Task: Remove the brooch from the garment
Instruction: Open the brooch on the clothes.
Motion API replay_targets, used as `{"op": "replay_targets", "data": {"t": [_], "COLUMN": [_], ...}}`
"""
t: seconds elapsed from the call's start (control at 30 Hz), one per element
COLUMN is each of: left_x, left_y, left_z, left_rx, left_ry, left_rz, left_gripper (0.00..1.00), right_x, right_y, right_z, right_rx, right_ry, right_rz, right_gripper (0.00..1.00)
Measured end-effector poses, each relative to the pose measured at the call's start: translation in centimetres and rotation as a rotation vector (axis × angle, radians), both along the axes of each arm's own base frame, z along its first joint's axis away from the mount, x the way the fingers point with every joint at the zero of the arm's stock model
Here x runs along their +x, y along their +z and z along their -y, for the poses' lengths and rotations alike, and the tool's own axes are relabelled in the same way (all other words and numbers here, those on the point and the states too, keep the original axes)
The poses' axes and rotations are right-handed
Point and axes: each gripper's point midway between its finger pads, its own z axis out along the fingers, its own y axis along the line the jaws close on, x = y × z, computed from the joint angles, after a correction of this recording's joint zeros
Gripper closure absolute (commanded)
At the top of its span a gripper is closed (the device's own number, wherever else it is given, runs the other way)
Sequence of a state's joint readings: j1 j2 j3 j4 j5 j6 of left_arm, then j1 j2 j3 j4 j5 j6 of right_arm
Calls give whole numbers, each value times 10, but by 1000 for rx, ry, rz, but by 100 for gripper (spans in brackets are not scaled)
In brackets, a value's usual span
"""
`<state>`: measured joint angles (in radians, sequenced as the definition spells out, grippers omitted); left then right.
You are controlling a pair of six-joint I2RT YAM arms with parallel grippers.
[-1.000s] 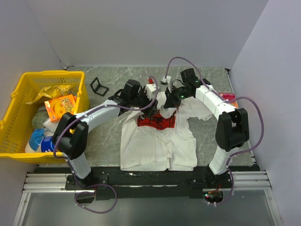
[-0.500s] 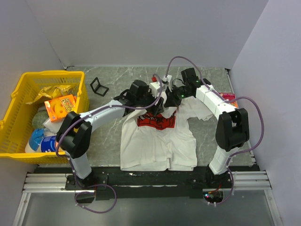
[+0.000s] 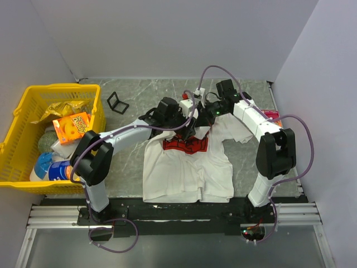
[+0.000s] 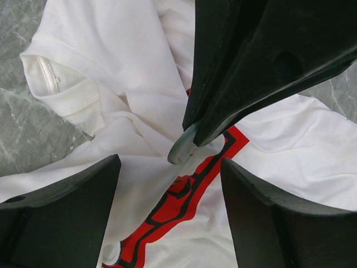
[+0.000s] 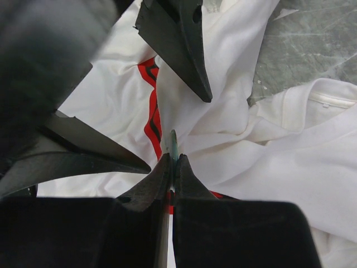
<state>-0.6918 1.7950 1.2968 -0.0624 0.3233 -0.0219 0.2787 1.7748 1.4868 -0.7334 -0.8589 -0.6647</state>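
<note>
The garment (image 3: 187, 167), a white T-shirt with a red print, lies flat in front of the arm bases, its collar end bunched up. My right gripper (image 5: 173, 159) is shut on the brooch (image 5: 173, 146), a thin pale-green disc seen edge-on, which lifts a peak of white cloth. In the left wrist view the brooch (image 4: 181, 149) sticks out from the right gripper's black fingers (image 4: 245, 61). My left gripper (image 4: 170, 167) is open just below the brooch, one finger on each side of the raised fold, over the red print (image 4: 184, 195). In the top view both grippers meet over the chest, and the brooch is hidden.
A yellow basket (image 3: 22, 111) filled with packets and bottles stands at the left edge. A small black frame (image 3: 117, 102) lies on the grey table behind the left arm. A pink item (image 3: 271, 115) lies by the right wall. Walls close in the back and sides.
My left arm has swung right, bringing its open gripper up to the right gripper over the shirt's chest. The right gripper stays shut in place.
</note>
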Motion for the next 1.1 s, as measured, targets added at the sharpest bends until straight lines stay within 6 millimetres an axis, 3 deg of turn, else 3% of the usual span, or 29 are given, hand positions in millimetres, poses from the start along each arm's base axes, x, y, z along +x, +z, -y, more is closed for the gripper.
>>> {"op": "replay_targets", "data": {"t": [0.5, 0.63, 0.83, 1.1], "left_x": [-2, 1, 3, 5], "left_y": [5, 4, 2, 2], "left_z": [6, 7, 6, 6], "left_rx": [-30, -30, -22, -19], "left_ry": [6, 17, 30, 39], "left_rz": [-32, -34, -31, -20], "left_gripper": [24, 38, 49, 55], "right_x": [0, 0, 1, 1], "right_y": [0, 0, 0, 0], "right_z": [0, 1, 2, 3], "right_rx": [0, 1, 1, 3], "right_ry": [1, -6, -10, -7], "right_rz": [0, -5, -5, -2], "right_gripper": [100, 100, 100, 100]}}
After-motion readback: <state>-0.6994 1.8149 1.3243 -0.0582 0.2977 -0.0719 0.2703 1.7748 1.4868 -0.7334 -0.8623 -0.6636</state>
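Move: The brooch, its round disc still pinched in the right hand's shut fingertips, lies about 3 cm to the right of the left hand, some 1 cm ahead and 1 cm below, just off its open fingertips; from the right hand it is about 1 cm to the left, level and neither ahead nor back. The garment's uncovered red print lies some 5 cm back, 2 cm left and 8 cm below the left hand, its collar about 10 cm ahead, 2 cm right and 8 cm below. The left hand creeps barely half a centimetre to the right towards the brooch, then a touch forward, and from its tips straddling the brooch, squeezes its fingers from about three-quarters open to half open around the brooch's near side, still with a gap and no sure touch on the disc. The right hand stays in place with its fingers shut, holding the brooch steady with the cloth raised beneath it. ##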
